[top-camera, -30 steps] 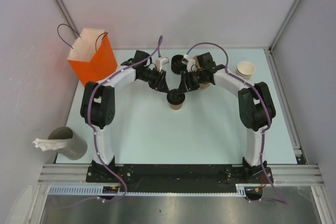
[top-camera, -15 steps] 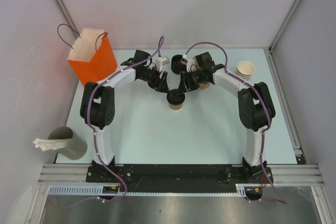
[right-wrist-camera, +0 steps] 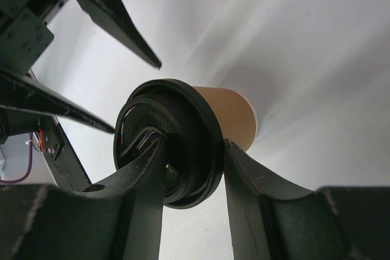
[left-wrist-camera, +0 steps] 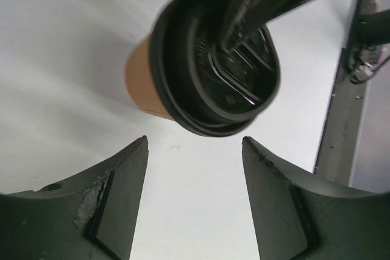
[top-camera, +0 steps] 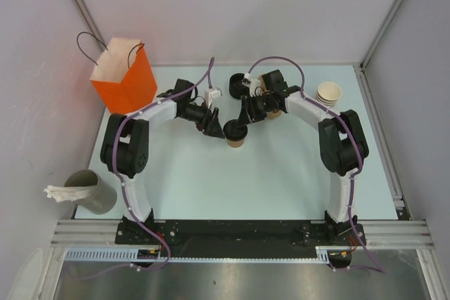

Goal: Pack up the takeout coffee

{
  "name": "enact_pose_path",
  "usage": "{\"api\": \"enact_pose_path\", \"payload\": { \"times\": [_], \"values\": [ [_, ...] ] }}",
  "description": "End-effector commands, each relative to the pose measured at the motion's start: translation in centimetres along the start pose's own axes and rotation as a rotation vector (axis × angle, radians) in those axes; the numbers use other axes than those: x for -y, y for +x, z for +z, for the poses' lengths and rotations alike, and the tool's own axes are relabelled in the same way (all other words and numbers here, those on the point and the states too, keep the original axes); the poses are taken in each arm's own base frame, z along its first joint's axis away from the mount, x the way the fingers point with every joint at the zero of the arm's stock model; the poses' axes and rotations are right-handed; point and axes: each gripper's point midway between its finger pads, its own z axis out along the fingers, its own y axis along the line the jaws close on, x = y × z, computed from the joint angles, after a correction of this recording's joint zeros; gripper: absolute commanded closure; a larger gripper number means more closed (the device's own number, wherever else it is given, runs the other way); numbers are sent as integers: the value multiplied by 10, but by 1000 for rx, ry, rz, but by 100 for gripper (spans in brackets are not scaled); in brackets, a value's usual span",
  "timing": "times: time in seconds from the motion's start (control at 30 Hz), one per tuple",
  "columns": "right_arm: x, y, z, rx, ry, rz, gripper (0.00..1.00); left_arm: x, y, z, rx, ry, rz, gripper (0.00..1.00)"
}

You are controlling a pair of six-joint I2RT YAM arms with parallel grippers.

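The takeout coffee (top-camera: 237, 138) stands upright mid-table, a tan paper cup (left-wrist-camera: 141, 80) with its black lid (left-wrist-camera: 207, 89) on top. My right gripper (right-wrist-camera: 194, 142) is shut on the lid's edge. One finger lies in the lid's sunken top and the other presses the outside of the rim (right-wrist-camera: 214, 150). From above, the right gripper (top-camera: 242, 124) hangs over the cup from behind. My left gripper (left-wrist-camera: 195, 144) is open with bare table between its fingers, just clear of the cup. In the top view the left gripper (top-camera: 215, 128) sits to the cup's left.
An orange paper bag (top-camera: 125, 75) with black handles stands open at the back left. A stack of tan cups (top-camera: 328, 93) is at the back right, and a black stack of lids (top-camera: 237, 83) at the back middle. A grey cup with tissue (top-camera: 91, 191) stands on the table's front left corner.
My left gripper opened, let go of the cup and moved toward the front. The right gripper kept its grip on the lid, and the cup stayed put.
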Motion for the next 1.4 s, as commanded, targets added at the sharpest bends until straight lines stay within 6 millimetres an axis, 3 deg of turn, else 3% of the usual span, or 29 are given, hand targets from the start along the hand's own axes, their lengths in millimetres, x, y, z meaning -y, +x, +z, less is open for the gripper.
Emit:
{"api": "enact_pose_path", "payload": {
  "times": [0.0, 0.77, 1.07, 1.37],
  "values": [
    [22, 19, 14, -60, 72, -5, 60, 33, -16, -7, 86, 125, 58, 32],
    [21, 19, 13, -58, 62, -2, 60, 12, -13, -1, 177, 153, -140, 35],
    [21, 16, 11, -48, 69, -5, 60, 1, 1, 4, 134, 102, -179, 55],
    [24, 19, 11, -56, 83, -5, 60, -29, 26, 15, 57, -28, -226, 67]
  ]
}}
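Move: The left hand, empty and open, has the black lid on the coffee cup about 5 cm to its right, roughly level with it fore and aft and some 1 cm lower. The stack of spare lids stands about 18 cm ahead and 7 cm right, the cup carriers about 15 cm ahead and 18 cm right, both some 6 cm lower. From the right hand, already on the lid's rim, the lid's middle is about 2 cm back, 1 cm left and 1 cm down. Back by some 1.5 cm, then slightly right and down, the left hand trims its place at the lid's left rim, before easing up and forward again by about 1 cm. Meanwhile its wrist rolls and levels the fingers by some 10 degrees; late on, they close to about half their starting gap, one each side of the rim. The right hand keeps its pinch, motionless. ##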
